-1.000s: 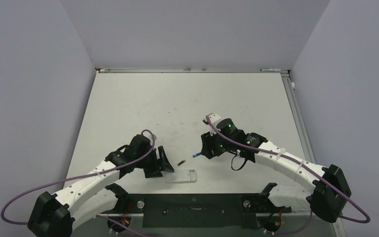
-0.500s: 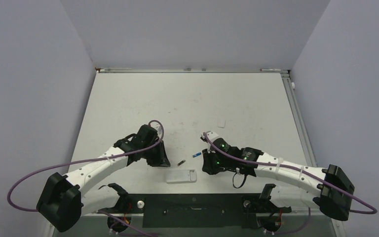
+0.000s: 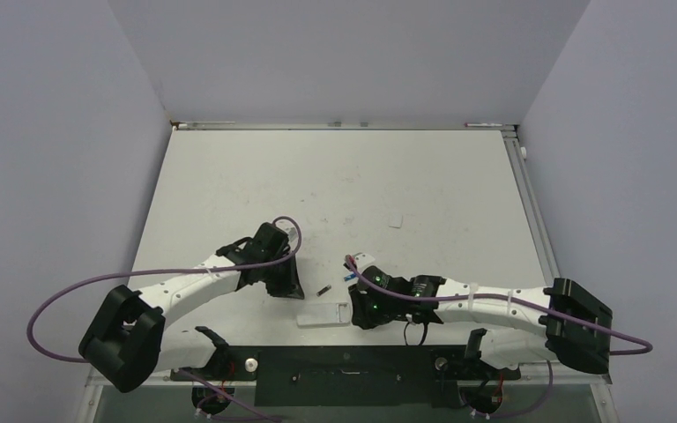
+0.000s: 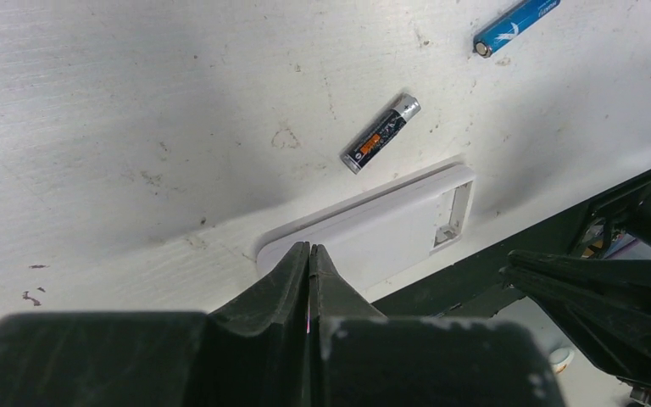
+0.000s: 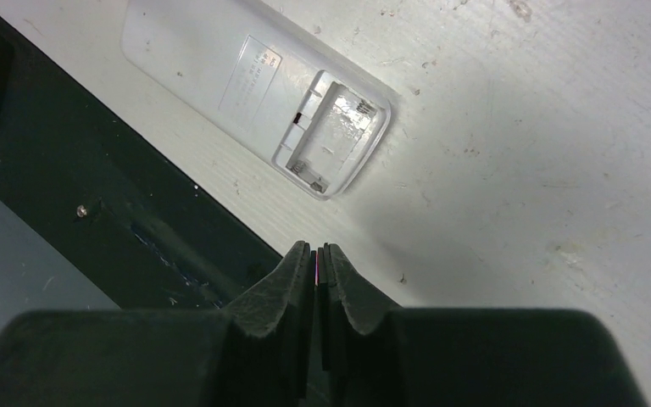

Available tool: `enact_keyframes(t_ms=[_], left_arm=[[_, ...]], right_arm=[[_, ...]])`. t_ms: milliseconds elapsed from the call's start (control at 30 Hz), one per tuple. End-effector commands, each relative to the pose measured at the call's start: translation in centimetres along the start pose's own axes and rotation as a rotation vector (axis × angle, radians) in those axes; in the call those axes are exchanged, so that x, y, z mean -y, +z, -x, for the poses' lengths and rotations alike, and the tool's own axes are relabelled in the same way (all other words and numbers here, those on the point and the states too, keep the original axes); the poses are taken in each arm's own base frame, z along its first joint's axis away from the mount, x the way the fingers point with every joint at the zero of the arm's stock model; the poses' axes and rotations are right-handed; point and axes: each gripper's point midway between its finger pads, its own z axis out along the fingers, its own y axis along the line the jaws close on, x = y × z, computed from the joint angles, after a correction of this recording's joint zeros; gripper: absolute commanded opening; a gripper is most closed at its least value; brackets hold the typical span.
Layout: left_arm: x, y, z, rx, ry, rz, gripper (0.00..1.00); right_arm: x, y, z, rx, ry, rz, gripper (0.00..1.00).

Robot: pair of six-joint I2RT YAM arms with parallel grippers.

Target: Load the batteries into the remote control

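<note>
The white remote control (image 3: 324, 315) lies back-up near the table's front edge, its empty battery bay (image 5: 332, 131) uncovered at the right end. A dark battery (image 3: 323, 290) rests just behind it, and a blue battery (image 3: 350, 277) a little further back right. My left gripper (image 3: 293, 293) is shut and empty, its tips (image 4: 309, 248) at the remote's (image 4: 373, 233) left end. My right gripper (image 3: 359, 317) is also shut on nothing, low by the remote's (image 5: 254, 76) right end, with its tips (image 5: 315, 250) just short of the table's front edge.
The black mounting plate (image 3: 344, 366) runs along the near edge, right below the remote. A tiny white square piece (image 3: 396, 222) lies further back on the table. Grey walls enclose the left, back and right sides.
Both grippers have closed. The right arm has swung toward the near edge, down beside the remote's right end. The left gripper has shifted slightly back, by the remote's left end.
</note>
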Motion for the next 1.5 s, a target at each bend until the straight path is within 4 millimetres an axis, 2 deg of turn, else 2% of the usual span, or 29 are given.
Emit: enact_keyframes(t_ms=[0, 367, 767, 1167, 1467], left_arm=[[0.2, 0.9, 0.3, 0.017, 0.033, -0.023, 0.00], [-0.4, 2.1, -1.2, -0.034, 0.021, -0.003, 0.00], [0.5, 3.0, -3.7, -0.094, 0.043, -0.003, 0.00], [2.7, 3.8, -5.3, -0.115, 0.059, -0.030, 0.00], [3.7, 4.4, -5.1, -0.103, 0.046, -0.046, 0.00]], right_arm=[[-0.7, 1.0, 0.6, 0.033, 0.014, 0.007, 0.09], [-0.8, 2.9, -0.7, -0.023, -0.011, -0.010, 0.09], [0.0, 4.2, 0.0, -0.005, 0.010, -0.078, 0.09], [2.3, 3.7, 2.0, 0.070, 0.077, -0.184, 0.09], [3.8, 2.7, 2.6, 0.097, 0.132, -0.193, 0.09]])
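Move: The remote's middle lies about 6 cm right of and 3 cm back from the left hand, some 4 cm lower; the black battery is roughly 6 cm right and 4 cm ahead of that hand. From the right hand, the remote's middle is about 9 cm left, 4 cm ahead and 5 cm down, its battery bay end nearest; the blue battery is some 15 cm ahead and 2 cm left, the black one 12 cm ahead and 9 cm left. With shut fingers the left hand sinks about 3 cm beside the remote's closed end, then sweeps back and to the right, about 5 cm each way, bringing its fingertips against the long side that faced away from the base and pushing that end round. The right hand, fingers kept nearly shut, drops some 4 cm behind the bay end, then goes forward between 4 and 5 cm, turning slightly clockwise, to shove that end away from the base, and finishes just off the remote's right side. ##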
